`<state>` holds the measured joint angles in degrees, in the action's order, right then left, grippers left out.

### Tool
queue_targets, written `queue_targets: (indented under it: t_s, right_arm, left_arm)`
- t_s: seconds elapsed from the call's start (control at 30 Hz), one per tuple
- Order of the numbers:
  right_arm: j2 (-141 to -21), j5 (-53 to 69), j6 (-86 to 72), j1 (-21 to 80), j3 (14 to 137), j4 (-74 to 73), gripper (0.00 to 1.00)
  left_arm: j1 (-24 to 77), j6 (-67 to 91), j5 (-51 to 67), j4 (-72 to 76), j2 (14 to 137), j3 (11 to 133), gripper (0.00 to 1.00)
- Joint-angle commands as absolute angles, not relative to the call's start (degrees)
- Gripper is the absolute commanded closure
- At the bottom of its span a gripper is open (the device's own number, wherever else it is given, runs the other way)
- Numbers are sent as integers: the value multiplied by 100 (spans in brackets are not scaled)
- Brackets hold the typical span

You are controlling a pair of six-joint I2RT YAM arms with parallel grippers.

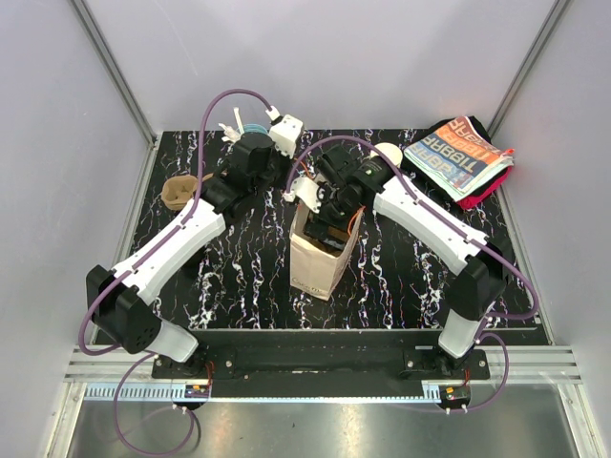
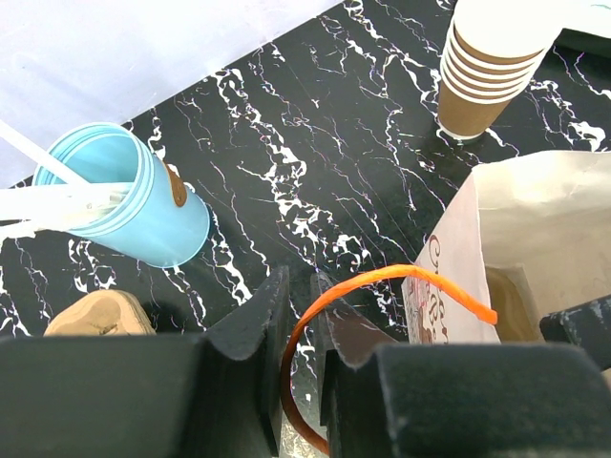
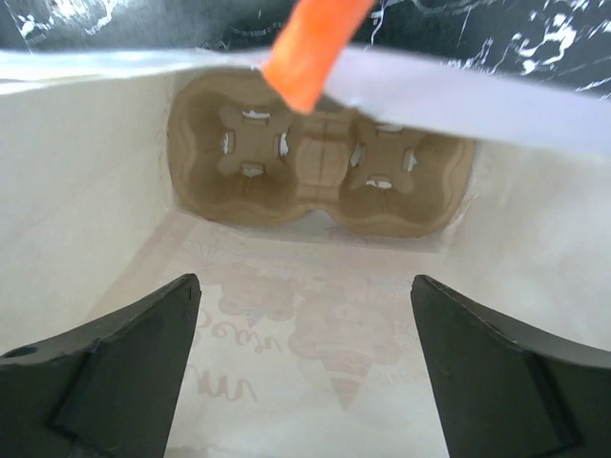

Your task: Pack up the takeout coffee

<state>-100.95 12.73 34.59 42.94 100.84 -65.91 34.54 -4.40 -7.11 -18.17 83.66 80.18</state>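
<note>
A whitish paper bag (image 1: pixel 315 267) stands mid-table with its mouth up. My left gripper (image 2: pixel 298 286) is shut on the bag's orange handle (image 2: pixel 382 279), just left of the bag (image 2: pixel 535 210). My right gripper (image 3: pixel 305 286) reaches down into the bag's mouth (image 1: pixel 329 215) and is open, with nothing between its fingers. At the bottom of the bag sits a tan pulp cup carrier (image 3: pixel 320 172) with empty slots. A second orange handle (image 3: pixel 310 48) crosses the top of the right wrist view. The takeout coffee is out of view.
A stack of nested brown cups (image 2: pixel 487 67) stands behind the bag. A light-blue cup with white utensils (image 2: pixel 143 205) is at the back left, with a tan pulp piece (image 1: pixel 177 194) beside it. A colourful folded packet (image 1: pixel 458 157) lies at the back right.
</note>
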Motion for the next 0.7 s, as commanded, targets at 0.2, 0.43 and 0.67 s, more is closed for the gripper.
queue_targets:
  t_s: [0.2,0.43,0.67]
  right_arm:
    - [-9713,1310,3516,4289,10985,-6864,0]
    - [-9615,1318,3480,4289,11355,-7049,0]
    - [-9457,1380,3480,4289,11619,-7224,0]
  left_arm:
    - [3454,-378,-624,-1512,8200,8086,81]
    - [3463,-395,-624,-1494,8183,8060,80]
    - [3454,-378,-615,-1477,8191,8060,80]
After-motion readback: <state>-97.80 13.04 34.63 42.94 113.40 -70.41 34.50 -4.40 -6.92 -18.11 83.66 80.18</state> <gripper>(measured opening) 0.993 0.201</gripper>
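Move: The right hand is inside the paper bag with its fingers already wide open; the cup tray lies on the bag floor almost straight below, about 13 cm down and 1 cm left. The bag's middle is level fore and aft, 1 cm left and 4 cm down; the paper cups stand some 18 cm ahead and 14 cm right, the blue cups 21 cm ahead and 16 cm left. From the left hand, the tray lies about 12 cm back, 7 cm right and 23 cm down. The right hand backs out of the bag empty, rising almost straight up by some 8 or 9 cm and gathering speed early on, while its wrist tilts about 10 degrees so that the still wide-open fingers swing outward, forward and to the left. The left hand stays in place beside the bag's left rim and keeps the orange handle pinched between its fingers. ##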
